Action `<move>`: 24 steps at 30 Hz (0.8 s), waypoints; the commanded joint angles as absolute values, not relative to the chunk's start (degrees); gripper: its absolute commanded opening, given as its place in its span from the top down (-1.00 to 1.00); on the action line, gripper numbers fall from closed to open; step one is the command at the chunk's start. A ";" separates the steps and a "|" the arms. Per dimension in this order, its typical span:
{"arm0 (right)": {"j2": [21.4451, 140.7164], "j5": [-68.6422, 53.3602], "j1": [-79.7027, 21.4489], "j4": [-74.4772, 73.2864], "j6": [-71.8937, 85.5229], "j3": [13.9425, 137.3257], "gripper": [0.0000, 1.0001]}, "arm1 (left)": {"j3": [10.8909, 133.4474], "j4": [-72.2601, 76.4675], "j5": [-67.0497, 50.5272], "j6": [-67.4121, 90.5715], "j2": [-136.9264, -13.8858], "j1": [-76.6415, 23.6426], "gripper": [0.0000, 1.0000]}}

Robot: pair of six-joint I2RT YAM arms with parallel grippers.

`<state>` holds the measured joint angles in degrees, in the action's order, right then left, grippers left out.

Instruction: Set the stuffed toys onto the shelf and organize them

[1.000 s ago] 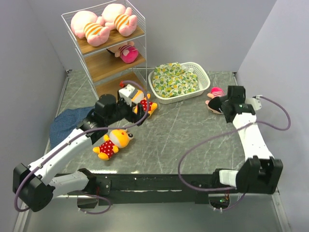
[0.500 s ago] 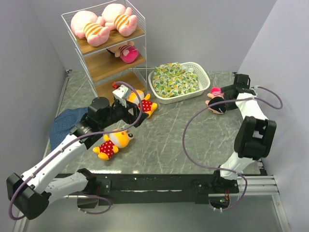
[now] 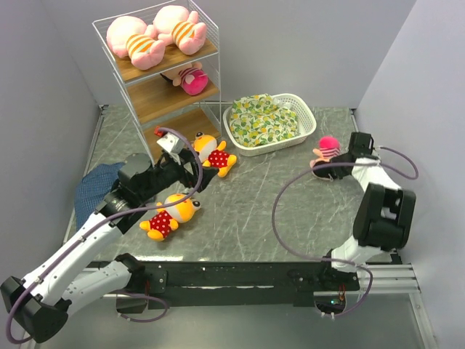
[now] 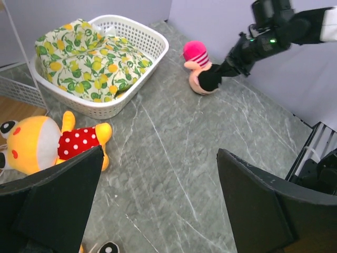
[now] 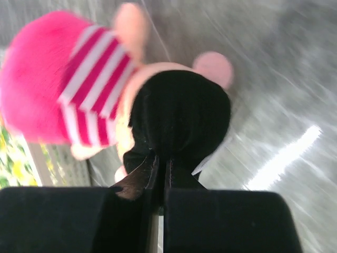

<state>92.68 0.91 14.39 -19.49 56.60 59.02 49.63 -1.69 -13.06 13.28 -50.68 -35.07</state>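
Note:
The shelf stands at the back left, with two pink pigs on its top board and one doll on the middle board. A second doll with a pink hat is at the right of the table. My right gripper is shut on its dark hair. One orange animal lies by the foot of the shelf, another nearer the front. My left gripper hangs open between them, with only bare table between its fingers.
A white lattice basket holding a yellow-green cloth bundle sits at the back, between the shelf and the right-hand doll. A blue cloth lies at the left edge under my left arm. Grey walls close in on both sides.
My right gripper has closed on the doll's hair, and the doll now stands more upright. My left gripper has risen a little, still beside the orange animal by the shelf.

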 commanded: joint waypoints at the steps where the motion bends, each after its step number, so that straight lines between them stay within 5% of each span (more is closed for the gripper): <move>1: 79.21 1.15 13.19 -17.06 49.76 50.05 1.00 | 52.03 -2.19 -14.06 14.76 -51.94 -35.24 -0.84; 13: 45.54 -35.45 -3.50 8.05 38.84 28.49 1.00 | 61.15 -7.10 -20.04 33.46 -54.93 -35.07 -0.70; 19: 39.38 -42.53 -13.69 23.02 41.31 24.52 1.00 | 59.26 1.18 -28.99 46.82 -55.11 -35.07 -0.60; 24: 36.30 -44.30 -16.35 27.33 41.75 23.20 1.00 | 55.02 9.84 -36.29 56.85 -57.30 -35.24 -0.32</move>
<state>39.03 -40.64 -15.25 17.96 41.23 23.77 57.41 1.10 -28.27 46.30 -55.68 -35.07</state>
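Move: The right hand already grips the pink-hatted doll by its black end, the doll's middle about 4 cm ahead and 3 cm left. The waiting left gripper is some 45 cm left of the right hand, 16 cm back and 23 cm up; the basket is about 24 cm left, 20 cm ahead. From the left hand the doll lies roughly 20 cm ahead, 42 cm right and 23 cm below, and the yellow toy by the shelf some 23 cm ahead, level sideways, 24 cm below. The right arm swings its doll about 35 cm left, back and up towards the partly closing left gripper. ##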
